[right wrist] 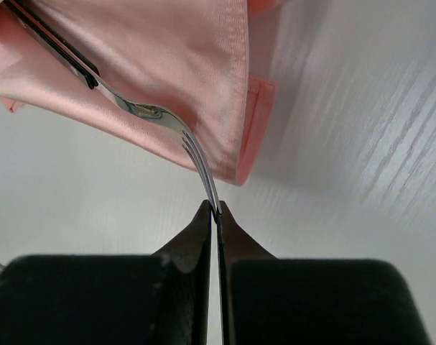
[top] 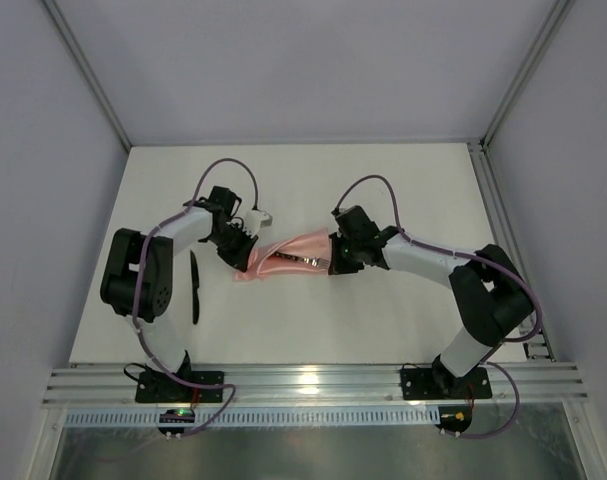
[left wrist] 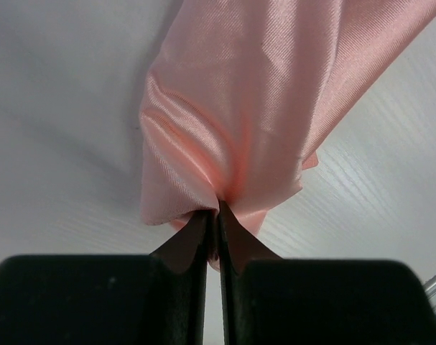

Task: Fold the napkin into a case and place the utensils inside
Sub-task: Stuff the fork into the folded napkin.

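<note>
The salmon-pink napkin [top: 281,260], folded into a narrow case, lies between my two grippers at the table's middle. My left gripper [top: 245,256] is shut on its bunched left end; the left wrist view shows the cloth [left wrist: 239,93] pinched at the gripper tips [left wrist: 216,210]. My right gripper [top: 331,263] is shut on the metal tines of a black-handled fork [right wrist: 156,113]. The fork runs from the gripper tips [right wrist: 218,208] up across the pink cloth [right wrist: 174,50]. The second utensil [top: 195,288], a slim black piece, lies on the table left of the napkin, by the left arm.
The white tabletop [top: 383,190] is walled by grey panels on three sides. A metal rail [top: 313,385] runs along the near edge, where both arm bases are bolted. The left arm's elbow [top: 133,275] hangs close to the loose utensil.
</note>
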`<action>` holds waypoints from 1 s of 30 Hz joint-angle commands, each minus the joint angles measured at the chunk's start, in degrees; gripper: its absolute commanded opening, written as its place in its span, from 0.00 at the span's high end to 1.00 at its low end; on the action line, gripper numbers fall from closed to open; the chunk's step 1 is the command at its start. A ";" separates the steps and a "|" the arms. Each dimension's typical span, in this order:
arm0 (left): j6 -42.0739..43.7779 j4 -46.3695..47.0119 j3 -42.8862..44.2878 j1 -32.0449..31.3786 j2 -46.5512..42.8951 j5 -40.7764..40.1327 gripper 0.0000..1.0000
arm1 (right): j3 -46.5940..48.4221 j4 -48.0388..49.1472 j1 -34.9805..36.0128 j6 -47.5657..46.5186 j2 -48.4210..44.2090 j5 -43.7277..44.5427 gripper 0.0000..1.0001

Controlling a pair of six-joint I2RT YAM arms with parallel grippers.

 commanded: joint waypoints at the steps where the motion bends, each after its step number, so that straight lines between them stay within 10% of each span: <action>1: 2.28 2.98 -1.51 -0.11 -1.48 -3.47 0.92 | 4.05 -3.41 0.64 -3.79 0.29 3.09 0.96; 8: 2.98 3.51 -1.86 -0.11 -3.24 -4.79 0.88 | 9.06 -13.77 0.64 -11.78 -0.33 10.04 0.96; 11: 3.33 2.81 -1.60 -0.11 -3.50 -4.87 0.61 | 12.66 -15.72 0.47 -15.39 1.86 9.52 0.96; 16: 2.81 1.93 -0.72 0.24 -6.40 -5.93 0.48 | 16.97 -18.71 -0.32 -19.26 5.29 4.71 0.96; 30: -3.16 2.28 4.91 4.89 -4.21 -4.52 0.48 | 22.07 -21.88 -1.29 -21.90 9.95 0.28 0.96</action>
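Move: Pinched shut on the napkin's left end, the left hand has the folded napkin's middle roughly 9 cm to its right and 3 cm ahead, about level with it; the knife lies some 11 cm to its left and 4 cm back. The right hand holds the fork by its tines. From it, the diagonal flap that the handle runs under is about 13 cm left and 3 cm ahead, and the napkin's middle 11 cm left and 3 cm ahead, both a couple of centimetres lower. Opening its fingers to about half, the left hand lets go of the napkin's end, then rises about 4 cm while going about 4 cm forward and a little left. The right hand keeps its pinch on the fork's tines and travels 2 to 3 cm forward, drifting slightly right, rising some 3 cm and sinking most of that again; its wrist turns about 15 degrees counter-clockwise and the fingers come steeper. ##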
